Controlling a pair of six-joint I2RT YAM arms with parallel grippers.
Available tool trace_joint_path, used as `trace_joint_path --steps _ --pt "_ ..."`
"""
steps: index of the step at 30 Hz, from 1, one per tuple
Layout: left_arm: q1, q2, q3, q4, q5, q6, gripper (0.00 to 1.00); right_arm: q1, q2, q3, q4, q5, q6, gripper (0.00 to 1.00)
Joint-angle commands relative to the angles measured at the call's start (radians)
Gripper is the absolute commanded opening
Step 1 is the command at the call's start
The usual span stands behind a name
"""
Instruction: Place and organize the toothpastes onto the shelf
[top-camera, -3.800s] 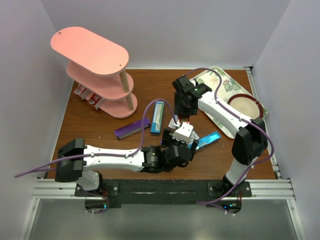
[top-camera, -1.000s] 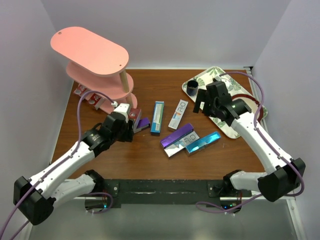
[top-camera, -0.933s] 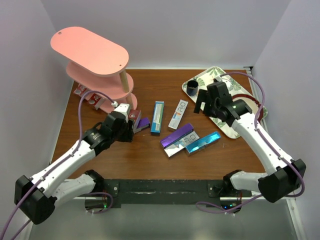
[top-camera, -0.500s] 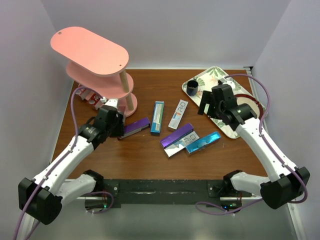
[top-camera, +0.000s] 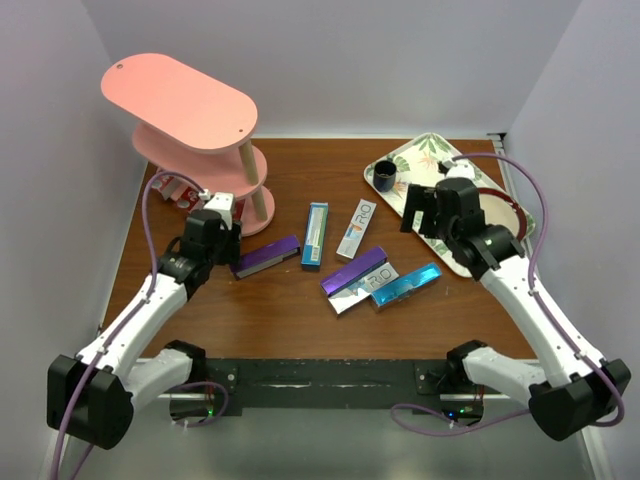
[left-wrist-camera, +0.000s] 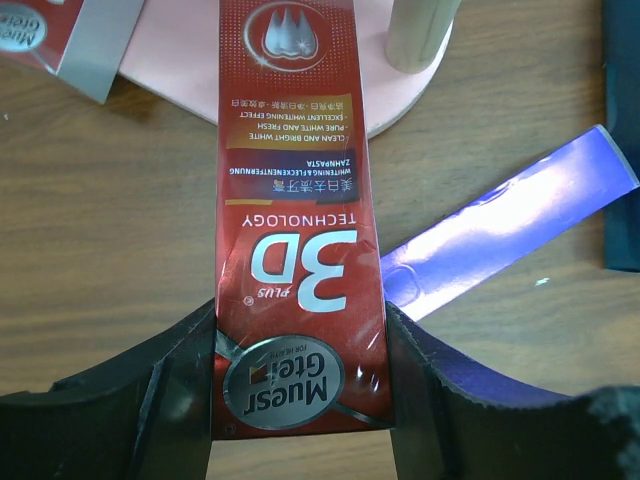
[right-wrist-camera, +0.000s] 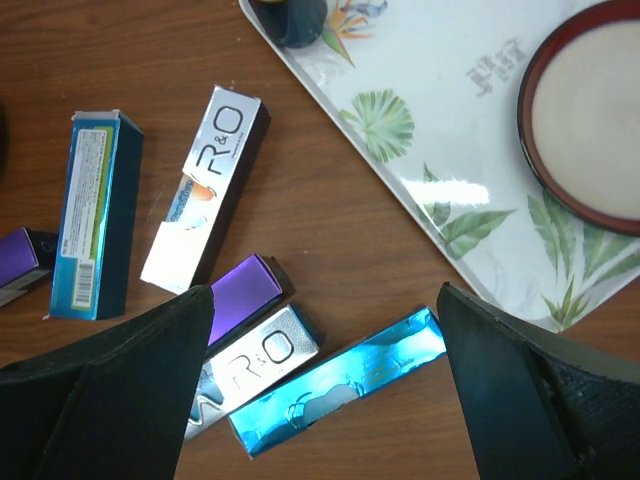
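Observation:
My left gripper (left-wrist-camera: 300, 400) is shut on the near end of a red toothpaste carton (left-wrist-camera: 295, 220). The carton's far end lies over the bottom board (left-wrist-camera: 180, 70) of the pink shelf (top-camera: 180, 95). In the top view this gripper (top-camera: 212, 222) is at the shelf's foot and hides the carton. A purple carton (top-camera: 267, 255) lies just right of it. My right gripper (right-wrist-camera: 325, 390) is open and empty, above a blue carton (right-wrist-camera: 340, 385), a silver one (right-wrist-camera: 255, 365) and a purple one (right-wrist-camera: 240, 295). A teal carton (top-camera: 315, 233) and a white carton (top-camera: 355, 228) lie mid-table.
Other red cartons (top-camera: 172, 187) lie at the shelf's bottom tier. A wooden post (left-wrist-camera: 420, 30) stands just right of the held carton. The leaf-patterned tray (top-camera: 420, 160) at the back right holds a dark cup (top-camera: 386, 177) and a red-rimmed bowl (top-camera: 495, 205).
My left gripper has carried the red carton left and back to the shelf's foot, uncovering the purple carton. My right gripper has drawn back a little to the right.

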Motion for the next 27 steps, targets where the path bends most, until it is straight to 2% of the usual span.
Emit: trace_joint_path --steps 1,9,10,12,16,21,27 --pt "0.026 -0.024 -0.029 0.237 0.054 0.118 0.00 -0.004 -0.088 -0.071 0.160 -0.029 -0.091 0.99" --pt "0.154 0.040 -0.106 0.443 0.187 0.231 0.00 -0.004 -0.159 -0.105 0.202 -0.092 -0.097 0.99" --pt "0.172 0.054 -0.111 0.477 0.236 0.242 0.00 -0.004 -0.164 -0.108 0.205 -0.109 -0.096 0.99" --pt "0.220 0.097 -0.117 0.509 0.304 0.283 0.00 -0.004 -0.188 -0.113 0.208 -0.114 -0.094 0.99" --pt "0.267 0.154 -0.140 0.601 0.350 0.403 0.00 -0.004 -0.220 -0.122 0.210 -0.137 -0.091 0.99" --pt "0.356 0.186 -0.160 0.690 0.512 0.412 0.02 -0.006 -0.230 -0.125 0.207 -0.146 -0.093 0.99" --pt "0.381 0.287 -0.126 0.738 0.609 0.411 0.07 -0.004 -0.220 -0.124 0.203 -0.154 -0.093 0.99"
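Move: The left hand grips the near end of a red toothpaste. The free place for it on the bottom shelf lies about 16 cm ahead, 4 cm to the left and 9 cm lower. The nearer shelved toothpaste lies some 7 cm left of that place, the front post roughly 13 cm ahead and 7 cm right of the hand, the purple toothpaste 8 cm right, 3 cm ahead, 10 cm down. From the right hand the place is some 52 cm left, 14 cm ahead, 20 cm below. Forward at first, then also left and down, the left hand carries the red toothpaste about 6 cm farther in towards the bottom shelf, its far end going under the middle shelf, left of the post. The wrist levels by some 10 degrees and turns clockwise; the fingers keep their grip. The open right hand rises about 4 cm, tilting up. ##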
